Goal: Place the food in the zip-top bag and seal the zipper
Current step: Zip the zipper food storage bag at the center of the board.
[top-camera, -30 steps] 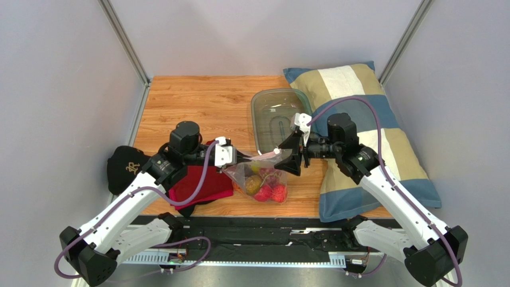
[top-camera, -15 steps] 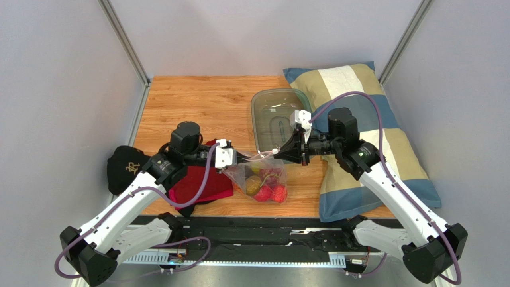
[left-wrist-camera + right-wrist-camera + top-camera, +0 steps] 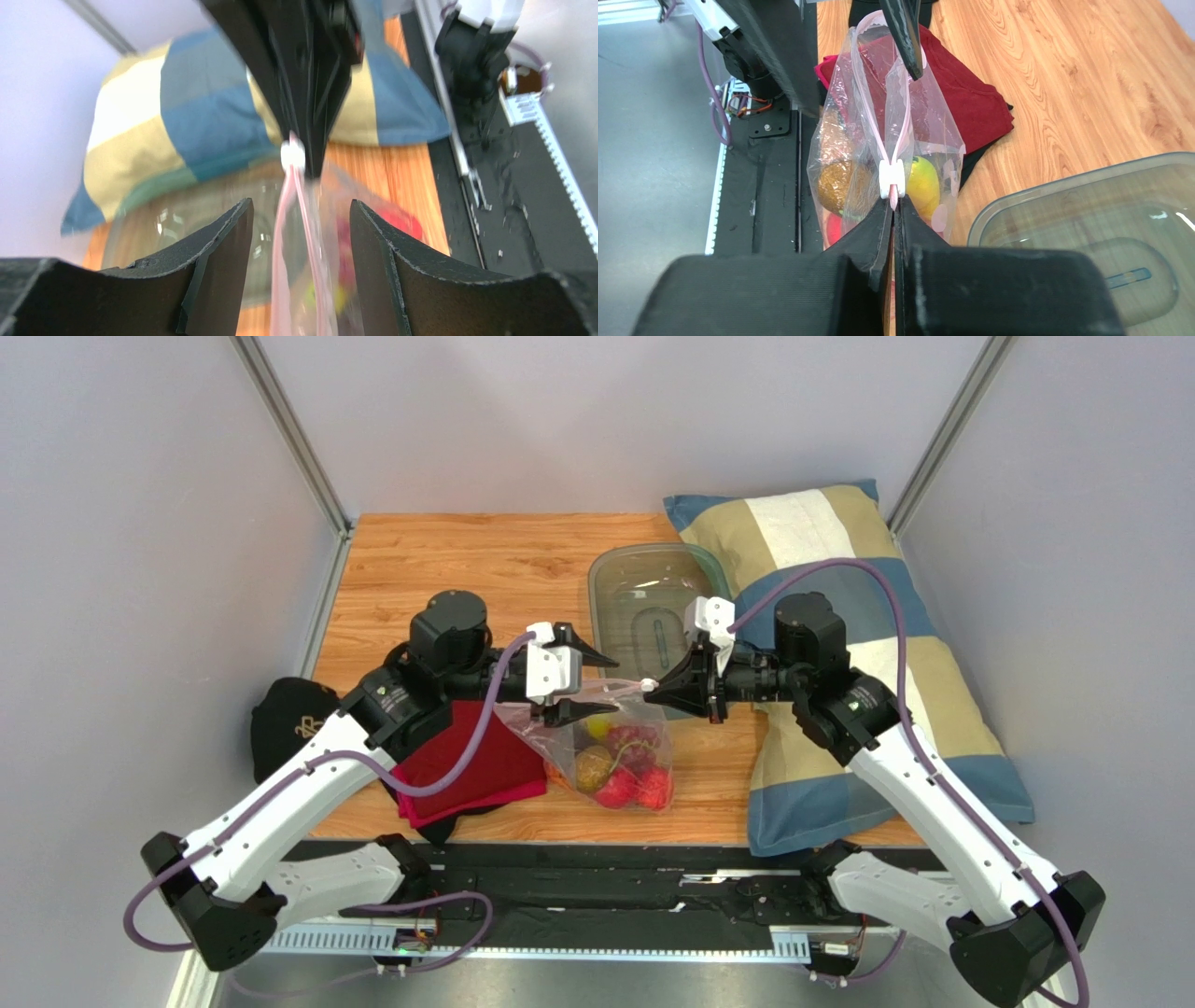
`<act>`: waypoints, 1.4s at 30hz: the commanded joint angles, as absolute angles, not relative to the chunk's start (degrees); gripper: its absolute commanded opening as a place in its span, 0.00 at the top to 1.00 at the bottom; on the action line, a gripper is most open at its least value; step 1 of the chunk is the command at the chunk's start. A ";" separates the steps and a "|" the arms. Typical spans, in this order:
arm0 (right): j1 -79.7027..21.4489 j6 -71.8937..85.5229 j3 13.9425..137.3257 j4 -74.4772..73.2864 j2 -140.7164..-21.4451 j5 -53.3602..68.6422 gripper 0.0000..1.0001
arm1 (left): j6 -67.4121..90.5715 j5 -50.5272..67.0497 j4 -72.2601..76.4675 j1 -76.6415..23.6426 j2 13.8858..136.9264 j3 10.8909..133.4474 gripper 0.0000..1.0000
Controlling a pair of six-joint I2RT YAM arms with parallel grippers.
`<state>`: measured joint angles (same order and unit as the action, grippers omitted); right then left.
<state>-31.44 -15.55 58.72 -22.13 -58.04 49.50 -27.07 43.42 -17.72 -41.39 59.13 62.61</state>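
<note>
The zip-top bag (image 3: 617,749) hangs just above the table's front middle, with the food (image 3: 629,781) inside: red, yellow and brownish pieces (image 3: 840,185). My right gripper (image 3: 662,686) is shut on the end of the pink zipper (image 3: 889,133), just behind its white slider (image 3: 891,173). Beyond the slider the two pink strips bow apart. My left gripper (image 3: 582,682) stands open at the bag's other end. The zipper (image 3: 298,231) runs between its fingers (image 3: 217,259) without touching either. In the left wrist view the right gripper (image 3: 309,150) is straight ahead.
A clear rigid tub (image 3: 657,609) stands right behind the bag. A striped pillow (image 3: 856,658) lies along the right side under the right arm. A red cloth (image 3: 470,763) and a black cap (image 3: 295,728) lie at the front left.
The right gripper closed on the zipper end by the slider. The left gripper then opened, let go of the bag's mouth and shifted a little up and right.
</note>
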 commanded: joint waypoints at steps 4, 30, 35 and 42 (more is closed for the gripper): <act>-32.34 -19.60 60.03 -21.97 -56.52 47.81 1.00 | -24.87 41.22 -19.60 -46.84 65.74 71.80 0.40; -34.36 -21.44 56.87 -21.01 -52.91 44.56 1.00 | -18.81 40.34 -18.63 -49.13 70.93 74.44 0.48; -34.45 -21.71 56.78 -20.83 -53.00 44.65 1.00 | -18.63 40.52 -18.63 -49.13 71.45 74.44 0.56; -34.45 -21.71 56.95 -20.83 -52.91 43.77 1.00 | -19.51 39.73 -20.56 -49.04 71.54 74.36 0.87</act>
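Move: Straight off the left fingertips, about 6 cm to that open hand's right, level in depth and roughly 1 cm lower, is the bag's white zipper slider. It sits some 2 cm left of the right hand, which already pinches the zipper end. From the left hand, the food in the bag hangs about 13 cm below, 2 cm back and 2 cm right; the clear container is about 18 cm ahead, 7 cm right and 22 cm below. Arching up a couple of centimetres and then down, the left hand goes about 5 cm right along the zipper with its fingers open either side, rolling about 10 degrees so its forward side dips, then closes its fingertips on the white slider. The right hand keeps its pinch on the zipper end, staying nearly in place. ##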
